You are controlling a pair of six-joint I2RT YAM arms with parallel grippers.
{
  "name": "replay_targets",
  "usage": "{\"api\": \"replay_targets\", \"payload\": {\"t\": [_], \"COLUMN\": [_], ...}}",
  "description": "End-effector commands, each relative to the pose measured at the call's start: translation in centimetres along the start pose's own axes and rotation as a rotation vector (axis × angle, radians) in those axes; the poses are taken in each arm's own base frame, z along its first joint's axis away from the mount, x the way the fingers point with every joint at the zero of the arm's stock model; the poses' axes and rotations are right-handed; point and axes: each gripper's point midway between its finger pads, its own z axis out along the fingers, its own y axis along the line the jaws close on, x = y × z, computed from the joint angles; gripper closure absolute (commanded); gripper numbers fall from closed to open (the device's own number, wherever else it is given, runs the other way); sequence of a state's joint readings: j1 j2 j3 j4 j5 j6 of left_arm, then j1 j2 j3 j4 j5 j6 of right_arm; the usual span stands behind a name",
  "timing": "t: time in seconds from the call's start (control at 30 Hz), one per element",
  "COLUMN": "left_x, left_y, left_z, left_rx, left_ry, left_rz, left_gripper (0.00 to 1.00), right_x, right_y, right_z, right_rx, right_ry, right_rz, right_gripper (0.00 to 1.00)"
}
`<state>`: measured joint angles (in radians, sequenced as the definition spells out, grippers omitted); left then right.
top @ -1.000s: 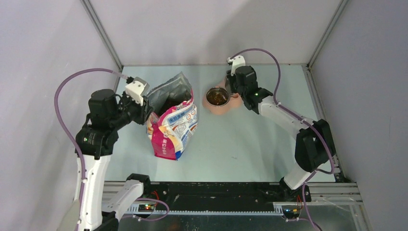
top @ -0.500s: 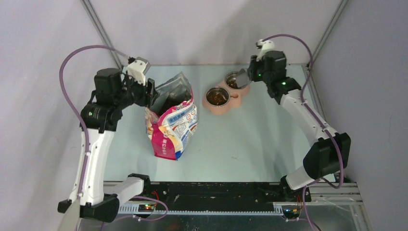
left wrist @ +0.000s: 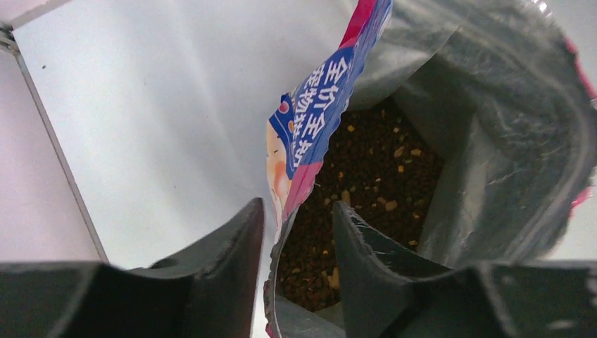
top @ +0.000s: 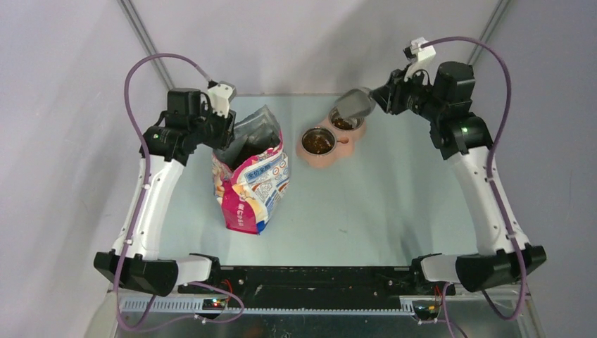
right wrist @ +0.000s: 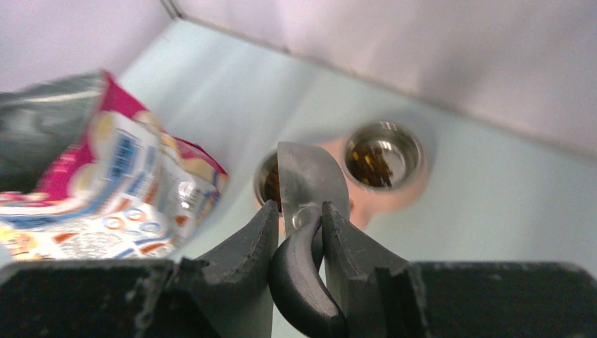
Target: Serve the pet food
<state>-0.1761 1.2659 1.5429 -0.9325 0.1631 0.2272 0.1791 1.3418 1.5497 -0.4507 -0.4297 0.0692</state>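
Observation:
The pet food shows as dark-brown kibble [left wrist: 366, 169] inside the open pink-white-blue bag [top: 250, 186], whose rim [left wrist: 317, 120] is close in the left wrist view. My left gripper [left wrist: 297, 208] is at that rim, one finger outside and one inside, with the jaws apart; it shows at the bag's top left [top: 224, 130]. My right gripper [right wrist: 299, 211] is shut on the black handle [right wrist: 299, 274] of the grey metal scoop [right wrist: 310, 179]. It holds the scoop [top: 354, 104] tilted above the pink double feeder [top: 304, 149]. Both steel bowls [top: 318, 141] [right wrist: 384, 156] hold some kibble.
The bag stands left of centre, with the feeder to its right near the back wall. Grey walls and metal frame posts close in the back and both sides. A black rail with the arm bases [top: 317, 278] runs along the near edge.
My right arm has lifted the scoop up and to the right, off the right bowl. My left arm has come down and straightened, its gripper staying at the bag's rim.

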Motion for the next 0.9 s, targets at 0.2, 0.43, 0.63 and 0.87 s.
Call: {"api": "replay_targets", "payload": {"t": [0.2, 0.43, 0.63, 0.87], "left_x": [0.5, -0.1, -0.9, -1.8], "left_y": [-0.2, -1.8, -2.3, -2.5], "left_z": [0.2, -0.4, -1.1, -1.9], "left_rx": [-0.017, 0.048, 0.06, 0.057], "left_ry": [-0.021, -0.079, -0.131, -0.191], "left_rz": [-0.052, -0.137, -0.191, -0.248], "left_gripper": [0.89, 1.0, 1.0, 1.0], "right_x": [-6.4, -5.0, -2.9, 1.0], "right_y": [18.3, 23.5, 24.8, 23.6], "right_z": [-2.4, 1.4, 7.3, 11.0], "right_rx": [-0.418, -0.503, -0.419, -0.353], "right_ry": [-0.156, -0.083, 0.004, 0.131], "right_rz": [-0.28, -0.32, -0.408, -0.457], "right_gripper": [1.0, 1.0, 1.0, 1.0]}}
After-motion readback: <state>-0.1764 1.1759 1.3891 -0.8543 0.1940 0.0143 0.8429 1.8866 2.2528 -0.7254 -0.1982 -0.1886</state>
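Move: The open left fingers already straddle the bag's rim, its edge about 3 cm below and 1 cm forward and right of that hand; the middle of the bag mouth lies some 6 cm to its right, level ahead, 5 cm below. From the right hand, which holds the scoop, the bag mouth is about 37 cm left, 5 cm back and 11 cm lower. Some 34 cm below that hand stand the far bowl, 17 cm ahead and 8 cm left, and the near bowl, 11 cm ahead and 17 cm left. The left fingers sink about 2 cm and shut, pinching the bag's rim, then draw it slightly back and to the right with a small roll. Keeping its grip on the scoop, the right hand swings roughly 26 cm left from above the bowls to the bag mouth, first rising and pulling back, then coming forward and down, while turning some 30 degrees counter-clockwise. ##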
